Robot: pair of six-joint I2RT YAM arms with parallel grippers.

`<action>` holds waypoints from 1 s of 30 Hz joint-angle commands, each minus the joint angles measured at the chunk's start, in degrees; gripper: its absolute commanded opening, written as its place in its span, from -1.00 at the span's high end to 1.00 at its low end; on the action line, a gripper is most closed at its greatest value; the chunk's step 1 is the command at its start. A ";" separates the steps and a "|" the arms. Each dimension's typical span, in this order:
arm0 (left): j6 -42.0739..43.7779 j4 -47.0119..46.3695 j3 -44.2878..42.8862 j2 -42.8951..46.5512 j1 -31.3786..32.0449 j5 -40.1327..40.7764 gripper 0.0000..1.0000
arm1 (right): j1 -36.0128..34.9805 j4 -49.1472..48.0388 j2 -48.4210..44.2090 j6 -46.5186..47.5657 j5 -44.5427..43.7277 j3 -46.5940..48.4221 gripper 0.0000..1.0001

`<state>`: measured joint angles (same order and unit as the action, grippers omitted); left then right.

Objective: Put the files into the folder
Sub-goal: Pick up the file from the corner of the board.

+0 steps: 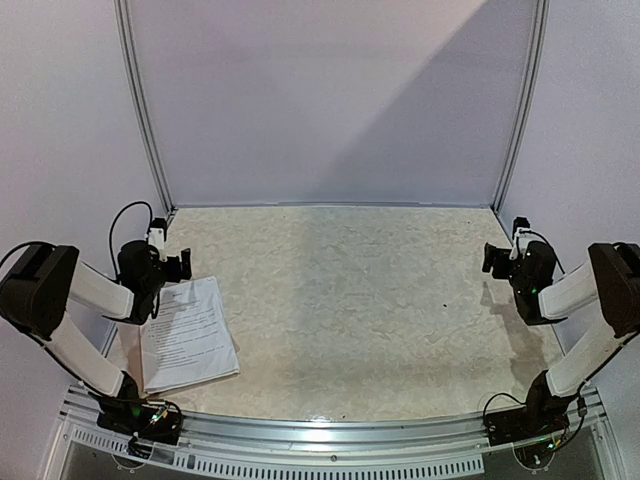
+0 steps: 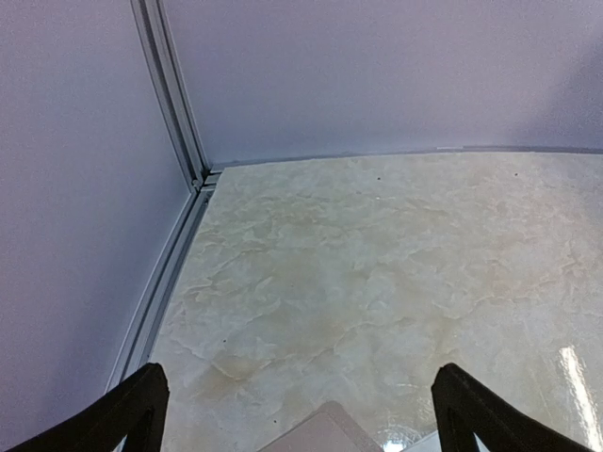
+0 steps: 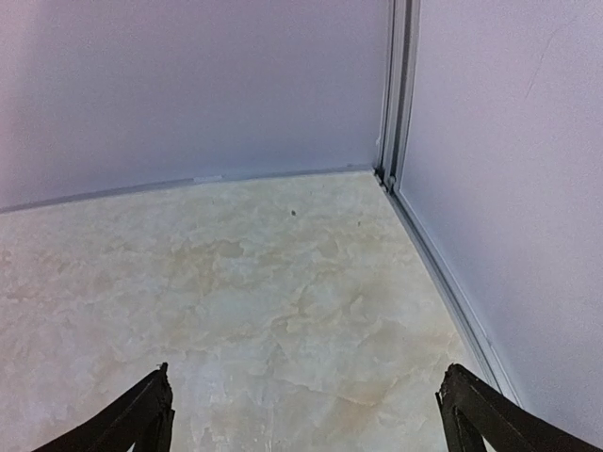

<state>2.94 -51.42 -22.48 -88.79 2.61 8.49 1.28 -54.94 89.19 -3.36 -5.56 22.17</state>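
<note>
The files (image 1: 188,335), white sheets printed with lines of text, lie in a stack at the near left of the table. A glossy edge of them shows at the bottom of the left wrist view (image 2: 419,443). A rounded taupe corner of the folder (image 2: 320,431) shows there too; in the top view the folder is mostly hidden under the sheets and my left arm. My left gripper (image 1: 180,265) (image 2: 300,377) is open and empty, above the far end of the stack. My right gripper (image 1: 490,258) (image 3: 306,377) is open and empty at the far right, over bare table.
The marbled beige table (image 1: 360,300) is closed in by pale walls at the back and sides, with metal corner rails (image 2: 179,141) (image 3: 400,94). A metal rail (image 1: 330,430) runs along the near edge by the arm bases.
</note>
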 commanded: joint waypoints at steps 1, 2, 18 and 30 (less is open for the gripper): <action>-0.23 0.80 -0.90 -0.33 -0.15 0.65 -0.99 | 0.13 19.25 -4.43 -0.59 -1.80 8.46 -0.98; -0.25 0.79 -0.90 -0.33 -0.12 0.65 -0.99 | 0.17 24.45 -5.44 -0.60 -1.74 11.58 -0.97; 21.59 94.26 -45.96 3.58 -2.29 -2.94 -0.73 | -29.54 61.53 2.48 -29.81 8.08 43.54 -0.78; 32.42 107.41 -25.55 16.03 -22.69 1.96 -0.26 | -58.27 60.00 36.37 -48.39 30.80 69.87 -0.53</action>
<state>31.90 53.10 -50.61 -76.58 -18.26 9.39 -52.58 5.61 119.61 -43.99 16.32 88.05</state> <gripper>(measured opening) 0.639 0.771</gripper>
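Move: The file, a stack of white sheets, lies flat in the board's left corner: its middle is about 15 cm back from the left hand, barely 1 cm to its right and some 12 cm below. The tan folder sticks out from under it, its middle roughly 14 cm back and 2 cm left of the left hand. From the right hand, the file is about 74 cm to the left, 15 cm back and 13 cm below. The right hand hops up about 13 cm, then sweeps some 50 cm left towards the file, sinking and drawing back a little as it swings counter-clockwise and tips down, fingers narrowing slightly. The left hand also lifts, then drops back and left to beside the folder's left edge, tipping nearly straight down with its fingers partly closing, touching nothing. ##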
